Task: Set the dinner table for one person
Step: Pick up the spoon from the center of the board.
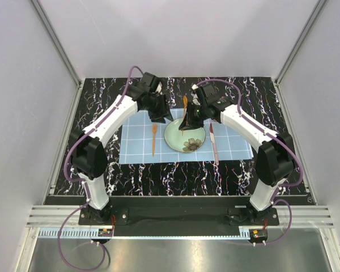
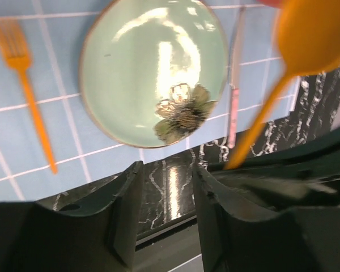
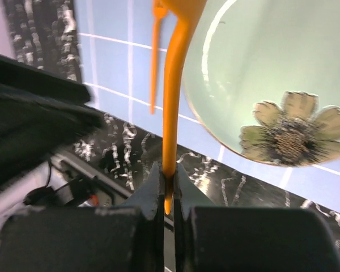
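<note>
The glossy black, white-veined dinner table (image 1: 158,170) carries a light blue gridded placemat (image 1: 136,144). On the mat a pale green plate (image 1: 185,136) with a flower print lies between an orange fork (image 1: 154,139) on its left and a reddish knife (image 1: 213,144) on its right. My right gripper (image 3: 168,170) is shut on the handle end of an orange spoon (image 3: 173,85), which hangs in the air over the plate's far edge. My left gripper (image 2: 167,170) stands open and empty just left of the spoon (image 2: 311,34), above the plate (image 2: 153,73).
Both arms reach in over the far half of the mat, their wrists close together above the plate. Grey walls with metal posts enclose the table on three sides. Bare black tabletop (image 1: 102,90) shows around the placemat.
</note>
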Robot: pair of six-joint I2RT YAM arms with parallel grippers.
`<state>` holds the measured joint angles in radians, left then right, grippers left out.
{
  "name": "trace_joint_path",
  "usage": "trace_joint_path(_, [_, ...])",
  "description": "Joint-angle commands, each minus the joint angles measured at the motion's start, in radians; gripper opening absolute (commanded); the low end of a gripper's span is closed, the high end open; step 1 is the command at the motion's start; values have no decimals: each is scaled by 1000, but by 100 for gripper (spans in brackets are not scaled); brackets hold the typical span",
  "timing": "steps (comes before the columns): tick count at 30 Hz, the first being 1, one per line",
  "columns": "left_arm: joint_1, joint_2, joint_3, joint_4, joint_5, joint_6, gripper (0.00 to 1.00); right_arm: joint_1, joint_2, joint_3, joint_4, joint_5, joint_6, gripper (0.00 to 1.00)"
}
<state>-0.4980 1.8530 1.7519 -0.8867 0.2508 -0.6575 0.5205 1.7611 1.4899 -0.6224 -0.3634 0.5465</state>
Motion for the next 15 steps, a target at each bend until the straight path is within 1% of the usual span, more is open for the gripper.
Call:
trace_joint_path(1, [71,-101,-63,-4,-21,12,44,-7,-61,50,-137,142,-51,0])
trace_joint_path(7, [151,-184,-167,-17,-54,70,44,-31,-132,-8,-264,279,-39,0])
trace_joint_path(12, [193,-235,-227,-27,-59,104,44,-112,-169,-103,-339,331,-5,0])
trace_joint_path(15, [208,-247,-229,-37,-51,116,44,-148,-160,-140,-384,339,15,0])
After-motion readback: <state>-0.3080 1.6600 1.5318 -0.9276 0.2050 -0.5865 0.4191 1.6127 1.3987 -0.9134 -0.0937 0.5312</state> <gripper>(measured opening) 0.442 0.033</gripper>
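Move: The right gripper already holds the spoon by its handle. The knife's middle lies about 15 cm to its right, 7 cm back and some 14 cm below; the plate's centre is about 3 cm back and 1 cm right, equally low. The mug stands roughly 17 cm right and 7 cm ahead. From the empty left gripper, the knife is about 24 cm right and 10 cm back, the fork 6 cm left and 9 cm back. Carry the spoon with the right gripper about 11 cm to the right, from above the plate towards the knife, easing slightly back and keeping the fingers shut; swing the wrist some 20 degrees so the fingers come nearer to straight down, turning clockwise too. Meanwhile draw the open, empty left gripper about 10 cm left, away from the spoon and over past the fork. ##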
